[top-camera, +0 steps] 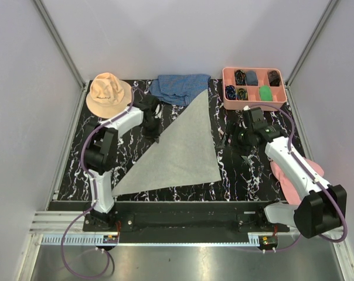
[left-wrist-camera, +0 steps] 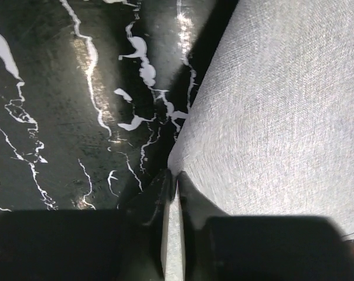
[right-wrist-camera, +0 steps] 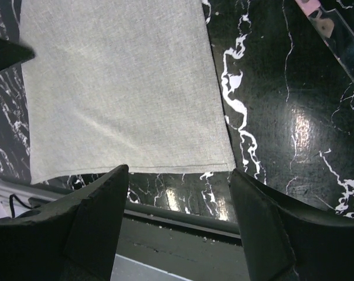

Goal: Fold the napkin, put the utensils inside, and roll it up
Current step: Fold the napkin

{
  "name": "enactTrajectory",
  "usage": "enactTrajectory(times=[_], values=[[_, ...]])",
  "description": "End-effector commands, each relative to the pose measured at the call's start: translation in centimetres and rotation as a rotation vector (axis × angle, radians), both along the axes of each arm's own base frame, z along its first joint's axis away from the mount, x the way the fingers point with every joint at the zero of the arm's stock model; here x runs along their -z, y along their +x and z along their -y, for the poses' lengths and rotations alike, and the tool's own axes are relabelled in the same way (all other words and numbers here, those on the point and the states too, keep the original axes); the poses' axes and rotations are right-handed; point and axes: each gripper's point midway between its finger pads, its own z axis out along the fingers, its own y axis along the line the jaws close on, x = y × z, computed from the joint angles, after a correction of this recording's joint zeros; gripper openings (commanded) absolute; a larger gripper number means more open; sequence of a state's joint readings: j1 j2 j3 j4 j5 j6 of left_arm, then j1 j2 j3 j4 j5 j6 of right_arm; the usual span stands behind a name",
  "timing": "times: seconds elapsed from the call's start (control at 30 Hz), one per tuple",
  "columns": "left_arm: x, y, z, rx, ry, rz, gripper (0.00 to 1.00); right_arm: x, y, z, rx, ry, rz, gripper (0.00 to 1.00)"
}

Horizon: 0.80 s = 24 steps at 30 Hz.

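The light-grey napkin (top-camera: 183, 149) lies folded into a triangle on the black marbled table, its long folded edge running from back right to front left. My left gripper (top-camera: 156, 136) is at that folded edge, about halfway along it. In the left wrist view the left gripper (left-wrist-camera: 176, 178) is shut on the napkin (left-wrist-camera: 271, 105), with a strip of cloth pinched between its fingers. My right gripper (top-camera: 238, 146) hovers to the right of the cloth. In the right wrist view the right gripper (right-wrist-camera: 178, 170) is open and empty, near the corner of the napkin (right-wrist-camera: 118, 82). A silvery utensil (right-wrist-camera: 341, 41) with a pink handle shows at the top right.
An orange hat (top-camera: 108, 93) sits at the back left, with a blue checked cloth (top-camera: 180, 86) beside it. A pink tray (top-camera: 254, 69) of small dark items stands at the back right. A pink hat (top-camera: 285, 178) lies under the right arm. The table's front rail (right-wrist-camera: 183, 216) is well in front of the right fingers.
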<state>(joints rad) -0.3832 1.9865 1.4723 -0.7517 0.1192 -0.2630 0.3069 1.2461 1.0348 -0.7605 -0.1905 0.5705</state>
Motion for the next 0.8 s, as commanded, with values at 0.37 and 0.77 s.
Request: enactTrajectory(times=[0.37,0.77], values=[[-9.7,1.5,-1.6,0.014,-0.041,0.269,0.99,1.8,7.9,3.2,-0.063,-0.363,-0.050,0.80],[-15.0,1.4,-5.7,-0.025,0.030,0.480,0.99,8.0,13.9,5.8,-0.301,-0.628,-0.099,0.73]])
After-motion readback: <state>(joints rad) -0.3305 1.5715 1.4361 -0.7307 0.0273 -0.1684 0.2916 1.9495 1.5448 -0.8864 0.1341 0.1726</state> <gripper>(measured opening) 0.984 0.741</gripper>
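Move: The left fingertips are still on the napkin's diagonal folded edge, which lies right at the hand point; from there the hat is about 19 cm ahead and 20 cm left, the blue cloth some 21 cm ahead and 10 cm right. From the right hand, open and empty, the pink-handled utensil's middle lies roughly 9 cm ahead, 6 cm right and 13 cm below, with the napkin's near right corner about 3 cm back and 2 cm left, 13 cm down. The left hand opens wide and lets go of the napkin's folded edge, then lifts about 15 cm away from it, easing some 4 cm left at the end while the wrist tilts about 25 degrees to point the fingers more forward. The right hand, open throughout and touching nothing, dips slightly, sweeps forward about 12 cm and then sinks about 8 cm while drifting 4 cm right towards the pink-handled utensil, its wrist rolling some 30 degrees so the leftward-slanting fingers swing round to point nearly down, and turning a little counter-clockwise. ##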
